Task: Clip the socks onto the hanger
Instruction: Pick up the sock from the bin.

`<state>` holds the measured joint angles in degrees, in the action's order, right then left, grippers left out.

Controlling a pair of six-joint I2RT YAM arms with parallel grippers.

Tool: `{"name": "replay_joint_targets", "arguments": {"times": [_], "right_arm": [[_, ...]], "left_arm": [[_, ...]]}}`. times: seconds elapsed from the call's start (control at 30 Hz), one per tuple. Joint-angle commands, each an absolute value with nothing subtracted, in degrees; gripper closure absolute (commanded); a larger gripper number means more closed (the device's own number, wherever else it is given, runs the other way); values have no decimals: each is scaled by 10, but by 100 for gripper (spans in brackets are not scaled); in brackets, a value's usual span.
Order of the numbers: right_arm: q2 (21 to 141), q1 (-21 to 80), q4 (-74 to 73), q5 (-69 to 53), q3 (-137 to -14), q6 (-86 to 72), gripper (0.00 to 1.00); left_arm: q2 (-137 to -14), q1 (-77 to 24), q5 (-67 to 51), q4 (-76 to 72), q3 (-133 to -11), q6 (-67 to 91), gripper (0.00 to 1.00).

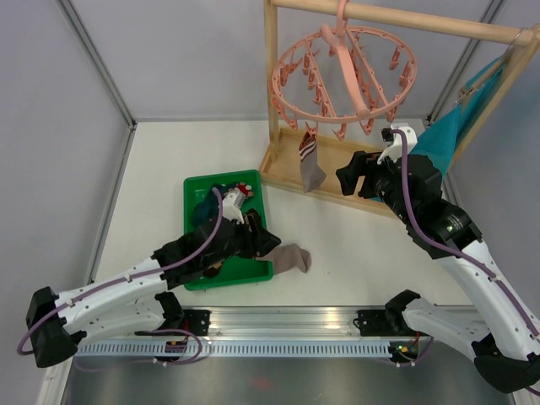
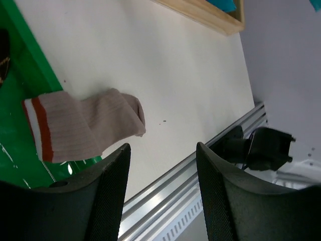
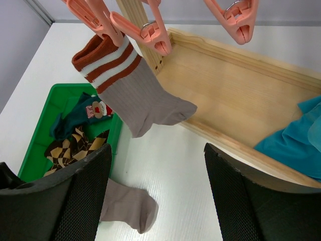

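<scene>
The pink hanger hangs from the wooden rail. One grey sock with a red-and-white cuff dangles from one of its pegs. A second grey sock lies half over the right rim of the green tray, its toe on the table. A teal sock and an argyle sock lie inside the tray. My left gripper is moving, partly open, just beside the loose sock, with nothing between its fingers. My right gripper is open below the hanger, close to the clipped sock.
The wooden frame's base lies under the hanger, its post at the left. A bright teal cloth hangs at the right. An aluminium rail runs along the near table edge.
</scene>
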<state>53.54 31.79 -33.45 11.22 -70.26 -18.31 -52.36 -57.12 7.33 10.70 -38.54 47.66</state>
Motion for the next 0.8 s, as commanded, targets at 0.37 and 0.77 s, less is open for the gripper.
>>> {"name": "replay_joint_targets", "arguments": {"times": [0.37, 0.77], "right_arm": [[531, 321, -320, 115, -703, -196, 20], [533, 321, -323, 120, -701, -197, 20]], "left_arm": [[-406, -577, 232, 220, -251, 947, 41], [-475, -577, 230, 194, -234, 1014, 43]]}}
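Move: The grey sock with the striped cuff lies across the green bin's right rim, its middle about 2 cm ahead, 5 cm right and 17 cm below the left hand, its cuff end almost under that hand. The bin's middle is some 8 cm ahead and 12 cm left, the argyle sock in it about 7 cm ahead and 10 cm left, both roughly 17 cm down. From the right hand the grey sock lies about 8 cm back, 10 cm left and 32 cm below. Bring the left gripper down about 10 cm and some 6 cm to the left, into place low over the near right part of the bin. As it goes, swing the fingers counter-clockwise some 35 degrees and tip them down, so they turn from pointing right to pointing forward and down with the striped cuff ahead. Ease off the descent midway, then sink again, fingers kept half open and touching nothing visibly. ##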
